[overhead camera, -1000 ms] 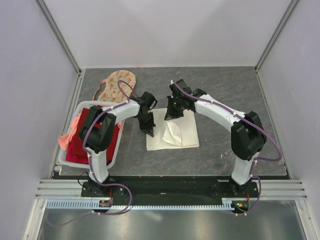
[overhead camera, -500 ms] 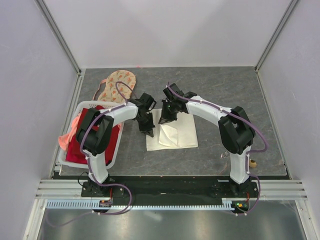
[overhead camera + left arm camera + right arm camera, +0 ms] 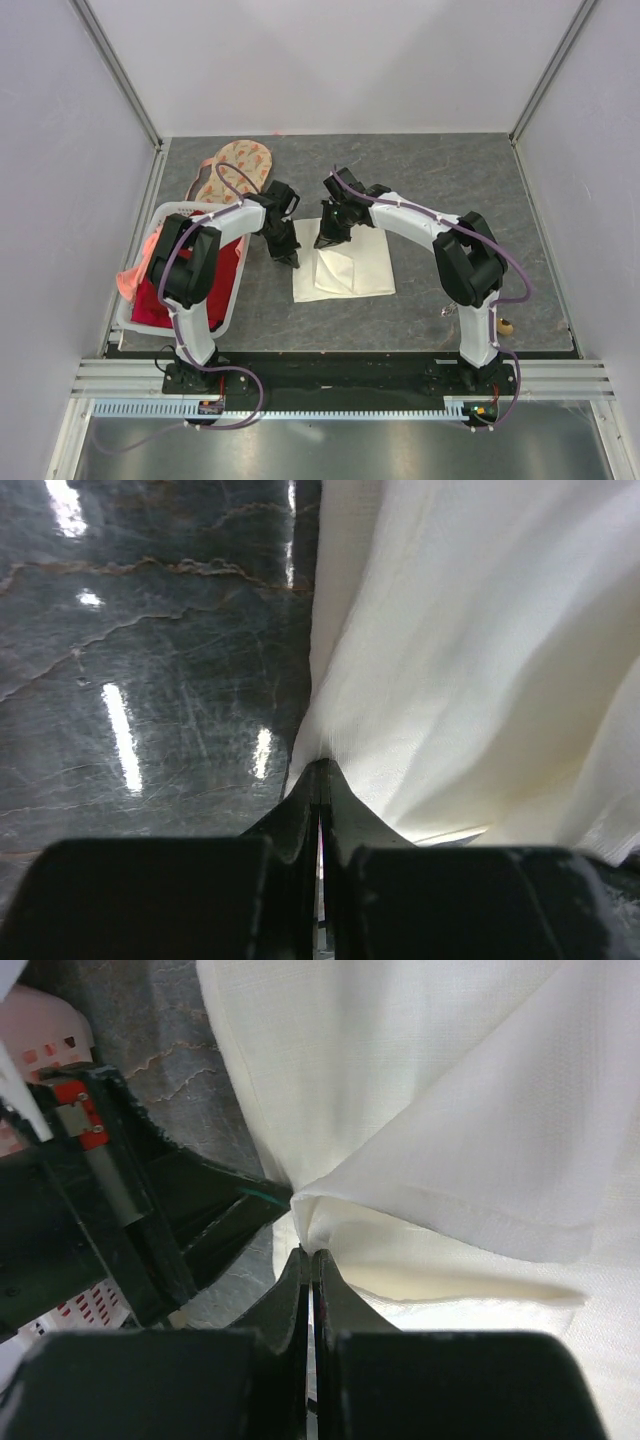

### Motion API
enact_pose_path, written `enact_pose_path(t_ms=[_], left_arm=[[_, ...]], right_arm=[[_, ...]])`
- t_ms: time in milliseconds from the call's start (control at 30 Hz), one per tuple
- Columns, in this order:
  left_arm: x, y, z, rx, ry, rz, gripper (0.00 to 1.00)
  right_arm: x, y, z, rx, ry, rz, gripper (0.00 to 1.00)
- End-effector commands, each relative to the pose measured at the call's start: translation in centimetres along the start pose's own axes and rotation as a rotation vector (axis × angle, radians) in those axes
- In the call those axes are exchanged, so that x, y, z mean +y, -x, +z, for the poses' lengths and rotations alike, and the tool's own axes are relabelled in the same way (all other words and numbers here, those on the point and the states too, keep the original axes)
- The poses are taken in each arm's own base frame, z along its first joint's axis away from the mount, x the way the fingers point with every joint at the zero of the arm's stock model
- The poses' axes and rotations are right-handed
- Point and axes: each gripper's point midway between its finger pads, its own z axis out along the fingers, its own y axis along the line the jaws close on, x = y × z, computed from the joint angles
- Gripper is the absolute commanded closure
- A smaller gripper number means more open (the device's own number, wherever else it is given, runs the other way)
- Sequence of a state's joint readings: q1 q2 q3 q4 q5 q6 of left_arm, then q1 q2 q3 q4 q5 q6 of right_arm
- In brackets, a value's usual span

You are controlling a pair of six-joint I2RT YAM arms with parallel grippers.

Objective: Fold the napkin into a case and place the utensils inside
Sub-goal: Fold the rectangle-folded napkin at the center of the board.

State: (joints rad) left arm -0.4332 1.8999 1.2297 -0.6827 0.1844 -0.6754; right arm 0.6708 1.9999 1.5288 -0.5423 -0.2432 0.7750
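Observation:
The cream-white napkin (image 3: 360,268) lies mid-table, partly folded, with one flap raised over its left half. My left gripper (image 3: 292,259) sits at the napkin's left edge, jaws shut, and the cloth (image 3: 450,660) tents up to its tips (image 3: 320,770). My right gripper (image 3: 325,240) is over the napkin's back left part, shut on a bunched fold of the napkin (image 3: 440,1120) at its tips (image 3: 307,1253). The left gripper (image 3: 150,1225) is close beside it. One small gold-coloured piece and one whitish one, apparently the utensils, lie by the right arm's base.
A white basket (image 3: 170,212) at the left holds a red cloth (image 3: 155,295) and a peach cloth (image 3: 128,282). A floral-print cloth (image 3: 235,165) lies behind the basket. Grey stone tabletop (image 3: 470,180) stretches to the back right, walled on three sides.
My right gripper has carried the napkin flap leftward across the cloth. The left gripper has shifted slightly left and back along the napkin's left edge. Both have stayed shut.

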Motion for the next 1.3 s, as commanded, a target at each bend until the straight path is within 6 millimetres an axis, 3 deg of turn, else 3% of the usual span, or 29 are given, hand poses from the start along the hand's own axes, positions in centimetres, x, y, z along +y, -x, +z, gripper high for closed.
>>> enact_pose_path(t_ms=[0, 233, 567, 900, 1167, 1267], left_arm=[[-0.3, 0.3, 1.1, 0.005, 0.003, 0.006, 0.98], [0.0, 0.2, 0.8, -0.008, 0.002, 0.004, 0.98], [-0.4, 0.3, 0.2, -0.022, -0.015, -0.006, 0.98], [0.2, -0.4, 0.8, -0.010, -0.004, -0.014, 0.98], [0.1, -0.1, 0.3, -0.028, -0.010, -0.004, 0.98], [0.2, -0.1, -0.5, -0.036, -0.011, -0.008, 0.96]], right_arm=[[3.7, 1.1, -0.9, -0.037, 0.083, 0.000, 1.00], [4.3, 0.6, 0.8, -0.005, 0.094, 0.014, 1.00], [3.3, 0.1, 3.4, 0.037, 0.079, 0.003, 1.00], [3.4, -0.5, 5.6, 0.074, 0.091, 0.015, 1.00], [3.7, -0.7, 6.4, 0.087, 0.107, 0.024, 1.00], [4.1, -0.8, 5.8, 0.103, 0.132, 0.003, 0.94]])
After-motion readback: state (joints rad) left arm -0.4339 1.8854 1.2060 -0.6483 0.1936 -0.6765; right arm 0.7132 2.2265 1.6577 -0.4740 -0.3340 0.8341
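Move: My right hand is pinching the edge of the napkin's lifted flap. It is bound for the napkin's left edge, about 5 cm to its left, 1 cm back and some 6 cm below, right at my left hand's shut fingertips. The basket's middle is roughly 22 cm left of those fingertips, level with them. The patterned mitt lies about 12 cm left of them and 19 cm farther out. I swing my right hand left in a low arc, rising about 1 cm at first, then bringing the pinched flap edge down about 5 cm net as it ends roughly 5 cm further left, close beside my left fingertips. My left hand stays put, fingertips still resting on the napkin's left edge to pin it; both grippers stay shut. ##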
